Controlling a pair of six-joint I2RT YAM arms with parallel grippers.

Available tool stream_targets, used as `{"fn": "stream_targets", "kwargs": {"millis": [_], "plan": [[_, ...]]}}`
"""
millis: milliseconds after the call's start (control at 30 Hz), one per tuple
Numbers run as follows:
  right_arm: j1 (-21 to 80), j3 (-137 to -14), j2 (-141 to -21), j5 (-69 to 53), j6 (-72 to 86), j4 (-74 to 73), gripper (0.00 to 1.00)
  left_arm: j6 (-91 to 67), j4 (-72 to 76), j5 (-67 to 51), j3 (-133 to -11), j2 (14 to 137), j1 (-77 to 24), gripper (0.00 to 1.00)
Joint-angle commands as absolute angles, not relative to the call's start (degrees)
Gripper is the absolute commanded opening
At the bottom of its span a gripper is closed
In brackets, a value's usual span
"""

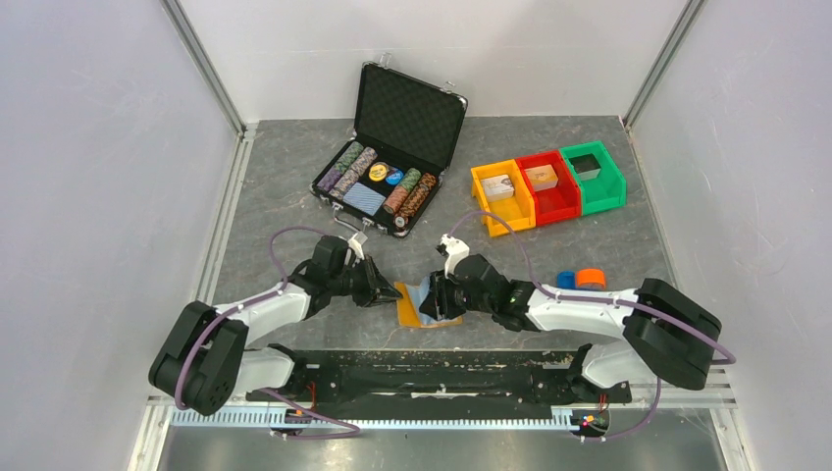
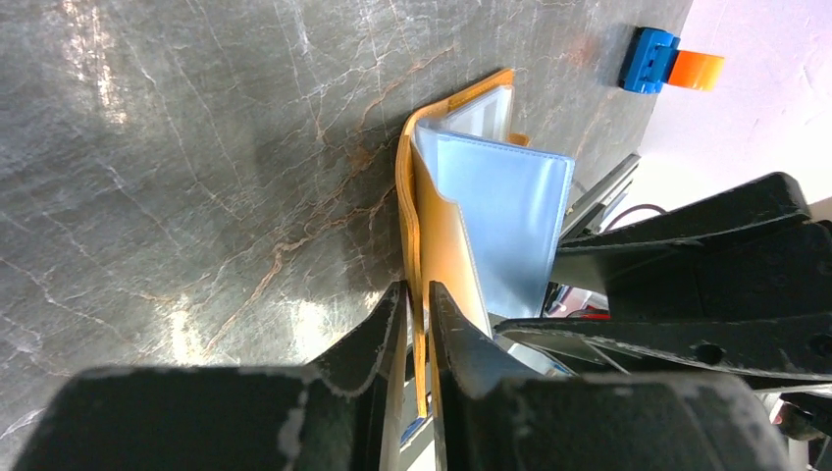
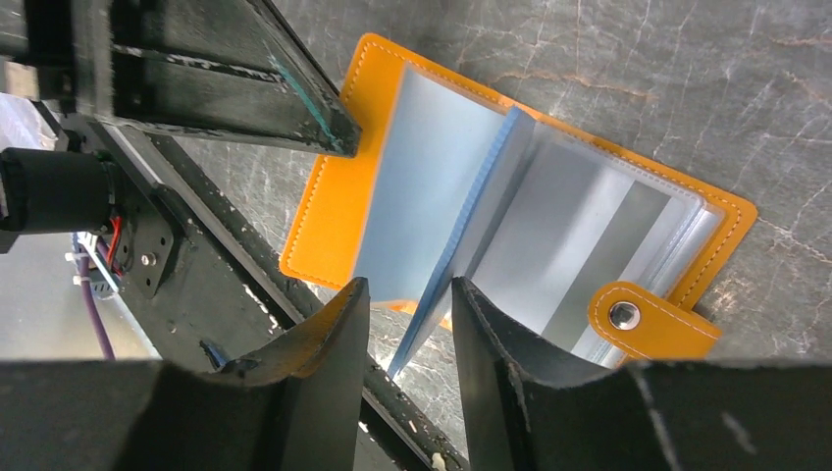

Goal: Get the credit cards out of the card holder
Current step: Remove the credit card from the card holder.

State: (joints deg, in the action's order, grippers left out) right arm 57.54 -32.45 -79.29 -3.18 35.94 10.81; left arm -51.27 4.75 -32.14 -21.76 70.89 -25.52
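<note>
The orange card holder lies open on the dark table between both arms. My left gripper is shut on the edge of its raised orange cover. A light blue page of the holder stands up from the clear sleeves; it also shows in the left wrist view. My right gripper is open with that page's lower corner between its fingers, a gap showing on each side. The holder's snap tab lies to the right of the right finger. No grey-beige card shows.
An open black chip case stands at the back. Orange, red and green bins sit at the back right. A small blue and orange pair of objects lies just behind the right arm. The black base rail runs along the near edge.
</note>
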Motion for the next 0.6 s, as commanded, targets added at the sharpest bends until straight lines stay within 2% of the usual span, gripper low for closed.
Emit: {"fn": "stream_targets", "kwargs": {"millis": [0,133,233,333,567], "plan": [[57.8,-34.3,-76.9,-2.9,35.9,13.1,0.4,-51.5,7.0,-33.1,-21.3,71.6,-25.7,0.19],[57.8,-33.9,-78.0,-4.3,36.3,14.7,0.44,-51.9,6.8,-33.1,-21.1,71.1,-25.7,0.23],[57.8,-33.2,-79.6,-8.6,36.3,18.4,0.44,-52.6,6.6,-32.5,-21.0,70.3,-25.7,0.35],[58.1,-34.3,-82.2,-11.7,36.4,19.7,0.42,-52.8,5.8,-31.7,-21.1,69.5,-25.7,0.42],[58.4,-34.5,-81.6,-9.0,35.8,18.1,0.4,-52.7,3.7,-30.5,-21.5,68.6,-25.7,0.55]]}}
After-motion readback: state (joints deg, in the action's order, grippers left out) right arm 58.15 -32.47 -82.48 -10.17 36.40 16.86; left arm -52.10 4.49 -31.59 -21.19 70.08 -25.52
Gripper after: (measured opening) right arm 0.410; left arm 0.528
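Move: My right fingertips are at the raised light-blue card page, whose middle lies about 2 cm ahead and 2 cm to their left at about fingertip height. The orange cover edge stands some 6 cm to the left and 2 cm ahead of them, already pinched by my left fingers. The clear-sleeve half of the card holder lies about 4 cm to the right of my right hand and 3 cm below. From my left hand, the page is about 4 cm to the right and roughly level. With my right fingers at an unchanged part-open gap, I lift a little over 1 cm, then sweep about 2 cm left and 1.5 cm back and come down again, turning slightly counter-clockwise and pushing the page over towards the orange cover. My left hand stays in place and opens its fingers to roughly half, releasing the pinch with the cover still between them. ##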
